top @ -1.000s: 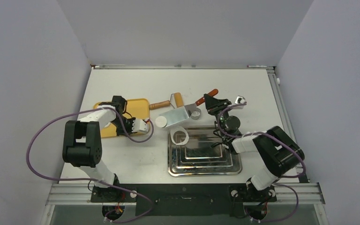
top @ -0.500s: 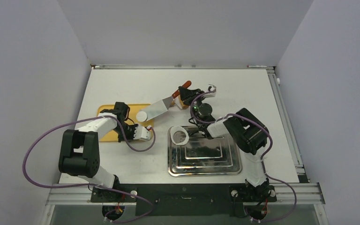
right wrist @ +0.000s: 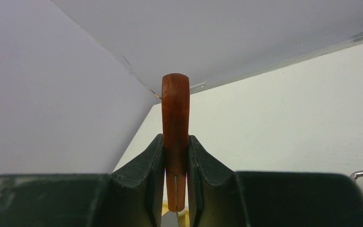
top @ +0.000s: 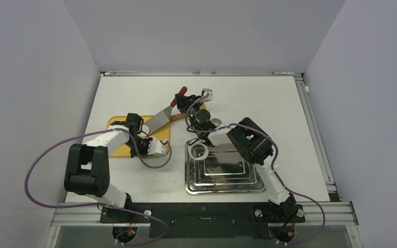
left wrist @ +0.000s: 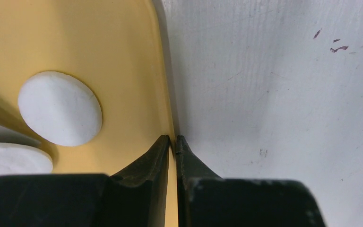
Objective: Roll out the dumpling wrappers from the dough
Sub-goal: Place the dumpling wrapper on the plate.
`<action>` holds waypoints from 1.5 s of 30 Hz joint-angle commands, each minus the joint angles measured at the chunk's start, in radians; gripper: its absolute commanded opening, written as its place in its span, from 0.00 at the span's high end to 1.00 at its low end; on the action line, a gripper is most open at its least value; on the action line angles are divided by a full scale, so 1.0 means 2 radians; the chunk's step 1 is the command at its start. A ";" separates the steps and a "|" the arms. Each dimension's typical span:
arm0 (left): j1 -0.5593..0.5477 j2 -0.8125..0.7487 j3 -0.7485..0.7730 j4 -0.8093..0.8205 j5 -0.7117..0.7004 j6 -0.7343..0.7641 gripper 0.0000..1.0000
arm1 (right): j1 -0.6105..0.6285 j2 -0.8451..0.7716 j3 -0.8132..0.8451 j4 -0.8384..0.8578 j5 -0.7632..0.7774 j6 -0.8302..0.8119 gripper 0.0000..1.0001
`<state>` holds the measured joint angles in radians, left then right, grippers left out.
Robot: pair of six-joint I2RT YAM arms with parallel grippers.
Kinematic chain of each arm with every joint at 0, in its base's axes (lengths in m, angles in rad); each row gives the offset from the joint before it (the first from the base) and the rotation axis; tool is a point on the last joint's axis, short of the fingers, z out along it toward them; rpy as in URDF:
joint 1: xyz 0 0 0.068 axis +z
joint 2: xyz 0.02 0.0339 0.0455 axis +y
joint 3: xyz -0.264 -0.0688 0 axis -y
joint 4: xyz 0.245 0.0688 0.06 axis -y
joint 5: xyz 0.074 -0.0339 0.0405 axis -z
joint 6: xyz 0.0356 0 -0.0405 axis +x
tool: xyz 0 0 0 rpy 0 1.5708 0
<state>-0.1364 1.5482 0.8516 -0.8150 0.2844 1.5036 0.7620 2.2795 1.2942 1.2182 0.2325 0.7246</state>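
A yellow board (top: pixel 118 135) lies at the left. My left gripper (top: pixel 161 147) is shut on its right edge, and in the left wrist view the jaws (left wrist: pixel 172 138) pinch the yellow rim. A flat white round dough piece (left wrist: pixel 60 108) rests on the board (left wrist: pixel 123 56). A second dough piece (left wrist: pixel 9 161) shows at the lower left, partly cut off. My right gripper (top: pixel 183 99) is shut on the red-brown handle (right wrist: pixel 175 109) of a metal spatula, whose blade (top: pixel 157 121) slants down over the board. A white open ring lies in the steel tray (top: pixel 227 188).
A small shiny metal ring (top: pixel 216 122) sits behind the tray. The wooden handle of a rolling pin (top: pixel 176 117) pokes out beside the right arm, the rest hidden. The right arm reaches across the tray's far-left corner. Grey walls close in the table.
The right gripper has swung the spatula left, from beside the tray to over the yellow board, carrying a white dough piece on the blade. The left gripper has stayed at the board's edge.
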 commanded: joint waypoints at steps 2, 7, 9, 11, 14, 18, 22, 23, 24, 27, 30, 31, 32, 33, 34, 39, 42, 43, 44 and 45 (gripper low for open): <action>-0.009 0.017 -0.031 -0.084 0.037 -0.007 0.96 | 0.012 0.018 0.072 -0.003 0.001 -0.062 0.92; -0.012 0.013 -0.026 -0.086 0.039 -0.012 0.95 | 0.026 0.050 0.135 -0.052 -0.040 -0.107 0.92; -0.013 0.009 -0.027 -0.085 0.039 -0.013 0.96 | 0.035 0.050 0.147 -0.069 -0.040 -0.146 0.92; -0.014 0.006 -0.029 -0.083 0.036 -0.014 0.95 | 0.042 0.044 0.155 -0.082 -0.048 -0.190 0.92; -0.014 0.006 -0.029 -0.082 0.035 -0.016 0.96 | 0.051 0.031 0.154 -0.086 -0.054 -0.251 0.92; -0.016 0.004 -0.027 -0.081 0.035 -0.018 0.95 | 0.066 0.015 0.152 -0.095 -0.074 -0.346 0.92; -0.016 0.004 -0.024 -0.077 0.034 -0.022 0.95 | 0.083 -0.008 0.144 -0.097 -0.081 -0.428 0.92; -0.016 0.005 -0.024 -0.075 0.034 -0.024 0.95 | 0.088 -0.015 0.141 -0.093 -0.079 -0.455 0.92; -0.017 0.007 -0.024 -0.074 0.033 -0.024 0.95 | 0.092 -0.020 0.139 -0.090 -0.077 -0.470 0.92; -0.017 0.013 -0.021 -0.073 0.029 -0.027 0.96 | 0.099 -0.034 0.133 -0.079 -0.070 -0.495 0.92; -0.017 0.018 -0.020 -0.071 0.025 -0.030 0.96 | 0.106 -0.045 0.127 -0.063 -0.053 -0.521 0.92; -0.017 0.019 -0.019 -0.071 0.025 -0.031 0.96 | 0.107 -0.049 0.126 -0.059 -0.054 -0.522 0.92; -0.017 0.019 -0.019 -0.070 0.025 -0.032 0.96 | 0.107 -0.052 0.126 -0.059 -0.056 -0.523 0.92; -0.017 0.020 -0.019 -0.070 0.025 -0.032 0.96 | 0.106 -0.056 0.125 -0.059 -0.058 -0.524 0.92; -0.017 0.022 -0.018 -0.070 0.025 -0.033 0.96 | 0.107 -0.059 0.125 -0.058 -0.062 -0.524 0.92; -0.017 0.023 -0.014 -0.070 0.023 -0.034 0.96 | 0.108 -0.065 0.124 -0.060 -0.074 -0.525 0.92; -0.017 0.021 -0.014 -0.068 0.022 -0.036 0.96 | 0.107 -0.077 0.114 -0.042 -0.043 -0.531 0.92; -0.017 0.021 -0.013 -0.066 0.021 -0.037 0.96 | 0.105 -0.085 0.109 -0.038 -0.033 -0.531 0.92; -0.018 0.021 -0.012 -0.063 0.020 -0.038 0.96 | 0.104 -0.095 0.104 -0.031 -0.016 -0.531 0.92; -0.017 0.022 -0.011 -0.061 0.018 -0.040 0.96 | 0.104 -0.106 0.100 -0.029 -0.005 -0.533 0.92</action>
<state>-0.1566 1.5490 0.8577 -0.8394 0.2874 1.4502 0.9798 2.2086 1.5154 1.0611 0.1349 -0.3058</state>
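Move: The right hand holds the scraper by its handle. The wrapper at the blade's tip is about 18 cm to its left, 10 cm back and 14 cm below, over the plate, whose middle is some 21 cm left and 10 cm back. A wrapper already on the plate lies 14 cm left and 13 cm back, and the roller handle about 2 cm ahead, 15 cm below. From the left hand, on the plate's near rim, the blade's wrapper is about 11 cm straight ahead. The right hand keeps its grip on the scraper handle and swings left towards the plate, about 10 cm, at first with a slight reach forward, then drawing back some 8 cm and rising nearly 10 cm while it rolls left side down by roughly 55 degrees, so that the blade goes from slanting to steep and comes out from under the wrapper. Meanwhile the left hand stays low with its fingers still shut on the plate's near rim, holding the plate almost in place. ##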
